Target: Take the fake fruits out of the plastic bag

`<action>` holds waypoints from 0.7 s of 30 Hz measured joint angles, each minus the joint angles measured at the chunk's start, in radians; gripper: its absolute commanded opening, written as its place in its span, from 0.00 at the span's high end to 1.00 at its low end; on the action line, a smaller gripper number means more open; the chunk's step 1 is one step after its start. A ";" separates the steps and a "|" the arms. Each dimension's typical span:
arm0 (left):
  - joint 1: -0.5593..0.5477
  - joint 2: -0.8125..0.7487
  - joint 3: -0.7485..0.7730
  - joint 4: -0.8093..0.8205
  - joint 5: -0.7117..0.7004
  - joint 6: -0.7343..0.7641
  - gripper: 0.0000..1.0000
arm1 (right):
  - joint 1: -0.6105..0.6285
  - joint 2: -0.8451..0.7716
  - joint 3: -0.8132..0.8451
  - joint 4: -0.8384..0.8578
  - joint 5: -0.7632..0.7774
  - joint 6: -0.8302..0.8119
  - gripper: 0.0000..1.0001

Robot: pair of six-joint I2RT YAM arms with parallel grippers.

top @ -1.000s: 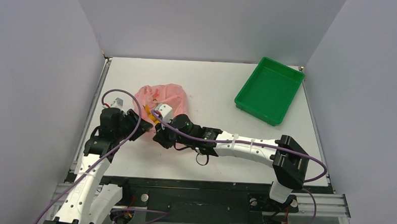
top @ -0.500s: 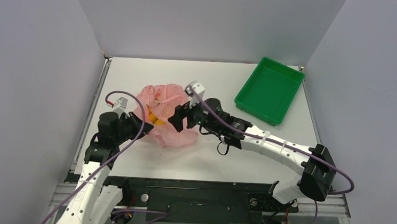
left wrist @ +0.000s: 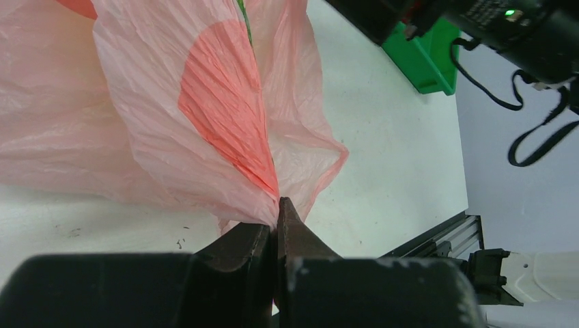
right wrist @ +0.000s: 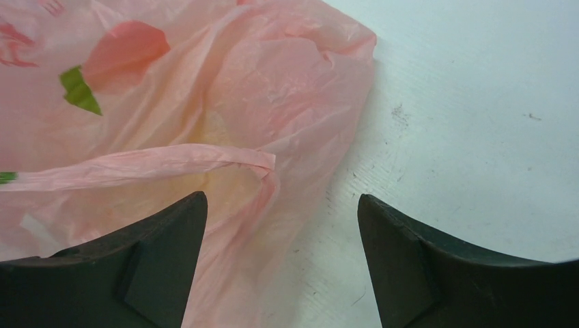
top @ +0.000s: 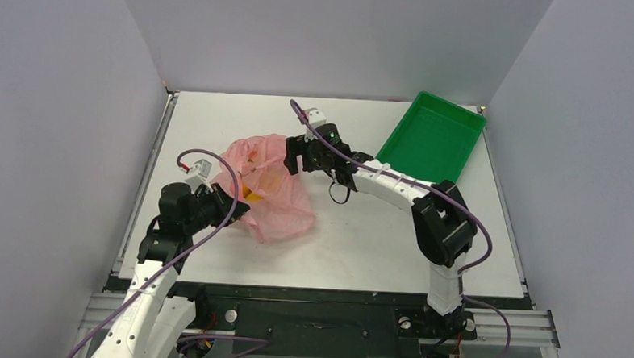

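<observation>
The pink plastic bag point(top: 269, 185) lies on the white table, left of centre. A bit of yellow-orange fake fruit point(top: 248, 194) shows through it near its left edge; a faint yellow shape shows through the film in the right wrist view point(right wrist: 218, 184). My left gripper point(top: 230, 205) is shut on the bag's near-left edge, film pinched between its fingertips in the left wrist view point(left wrist: 278, 205). My right gripper point(top: 292, 155) is open and empty at the bag's far-right side, jaws wide over the bag point(right wrist: 205, 123) and its loop handle point(right wrist: 150, 164).
A green rectangular tray point(top: 430, 143) stands at the back right, with one end lifted off the table. It also shows in the left wrist view point(left wrist: 423, 58). Grey walls close in the table on three sides. The right arm reaches across the table's middle.
My right gripper has moved from the bag's near side up and back to its far-right side. The bag has spread out toward the front right. My left gripper has stayed clamped on the bag.
</observation>
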 measured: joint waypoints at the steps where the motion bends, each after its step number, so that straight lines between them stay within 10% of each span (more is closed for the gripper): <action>1: 0.000 0.000 -0.001 0.000 0.005 0.003 1.00 | 0.002 0.026 0.017 -0.010 -0.003 -0.018 0.24; 6: 0.000 0.004 -0.001 0.003 0.027 0.009 1.00 | 0.009 0.127 0.090 -0.054 0.017 -0.084 0.47; 9: 0.000 0.021 0.000 0.003 0.032 0.011 1.00 | 0.014 0.178 0.167 -0.088 0.103 -0.091 0.99; 21: 0.000 0.057 0.101 -0.127 -0.034 0.055 1.00 | -0.086 0.158 0.296 -0.176 0.393 -0.051 1.00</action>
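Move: The bag's free right-hand rim stands nearly between my open right fingers, about 3 cm ahead, 1 cm left and 4 cm below. From that hand the yellow fruit showing through the mouth is about 8 cm back, 9 cm left and 10 cm down, and the green crate some 40 cm right, 13 cm ahead and 13 cm down. From my left hand that right rim lies roughly 18 cm ahead, 10 cm right and 5 cm lower. I drop my right hand about 4 cm onto the bag's loose rim while easing forward, pinch it shut between the fingers, then draw it forward, to the right and up, roughly 11 cm in all, away from my left hand, swinging the wrist some 25 degrees clockwise. My left hand stays nearly in place and keeps its pinch on the near-left rim as the anchor. ##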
